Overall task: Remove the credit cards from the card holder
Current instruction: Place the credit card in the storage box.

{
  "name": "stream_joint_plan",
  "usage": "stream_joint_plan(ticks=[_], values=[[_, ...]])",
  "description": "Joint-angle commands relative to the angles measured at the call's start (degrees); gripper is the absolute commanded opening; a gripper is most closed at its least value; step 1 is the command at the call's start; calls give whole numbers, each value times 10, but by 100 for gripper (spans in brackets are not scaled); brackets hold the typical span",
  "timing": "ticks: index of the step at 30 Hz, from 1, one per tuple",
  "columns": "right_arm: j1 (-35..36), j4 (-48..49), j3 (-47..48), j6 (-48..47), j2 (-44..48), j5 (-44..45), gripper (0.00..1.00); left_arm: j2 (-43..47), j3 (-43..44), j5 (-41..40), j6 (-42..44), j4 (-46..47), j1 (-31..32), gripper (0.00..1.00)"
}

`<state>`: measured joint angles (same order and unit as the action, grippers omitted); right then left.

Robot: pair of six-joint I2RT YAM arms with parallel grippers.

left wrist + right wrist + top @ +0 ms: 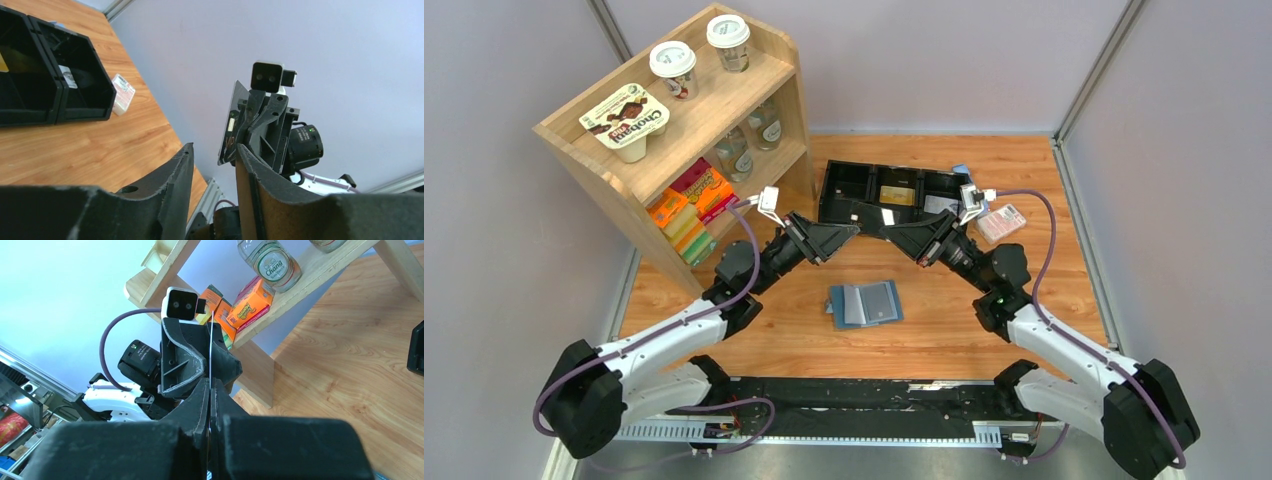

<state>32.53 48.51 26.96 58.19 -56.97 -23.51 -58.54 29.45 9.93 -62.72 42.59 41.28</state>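
The teal-blue card holder (864, 303) lies open and flat on the wooden table, with both arms raised above and behind it. My right gripper (210, 382) is shut on a thin black credit card (211, 345), seen edge-on in the right wrist view. From the left wrist view the same card (231, 122) faces me, tilted, with pale lettering near its lower end. My left gripper (214, 147) points at the card with a clear gap between its fingers and nothing in it. The card's lower corner sits just beyond its right fingertip. In the top view the two grippers meet tip to tip, left (854, 231) and right (887, 232).
A long black three-compartment tray (849, 190) stands behind the grippers, a gold card (896, 195) in its middle section. A pink-white packet (1001, 222) lies to its right. A wooden shelf (724, 90) with cups, bottles and boxes fills the back left.
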Motion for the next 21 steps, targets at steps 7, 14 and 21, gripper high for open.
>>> stream_joint_plan(ticks=[7, 14, 21], values=[[-2, 46, -4, 11, -24, -7, 0, -25, -9, -18, -35, 76, 5, 19], [-22, 1, -20, -11, -12, -6, 31, -51, -26, -59, -54, 108, 5, 0], [-61, -254, -18, -169, 91, 46, 83, -85, 1, -98, 25, 30, -10, 0]])
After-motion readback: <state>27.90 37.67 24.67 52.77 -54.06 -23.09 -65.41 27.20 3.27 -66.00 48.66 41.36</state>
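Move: The black credit card is pinched in my right fingertips, its middle about 3 cm to the right of my left hand and 2 cm ahead, nearly level. From my right hand the card's middle is about 2 cm left and 2 cm ahead. The storage box lies roughly 21 cm ahead of my left hand, 9 cm right and 29 cm down; the open card holder is about 3 cm back, 3 cm right and 31 cm below that hand. I keep my left hand almost still while its half-open fingers shut on the black card that my right hand still holds out. Then my right fingers open wide and let go as that hand sinks about 5 cm and draws off to the right, a little forward. My left hand carries the card down and forward, some 3 cm each way, towards the storage box. ##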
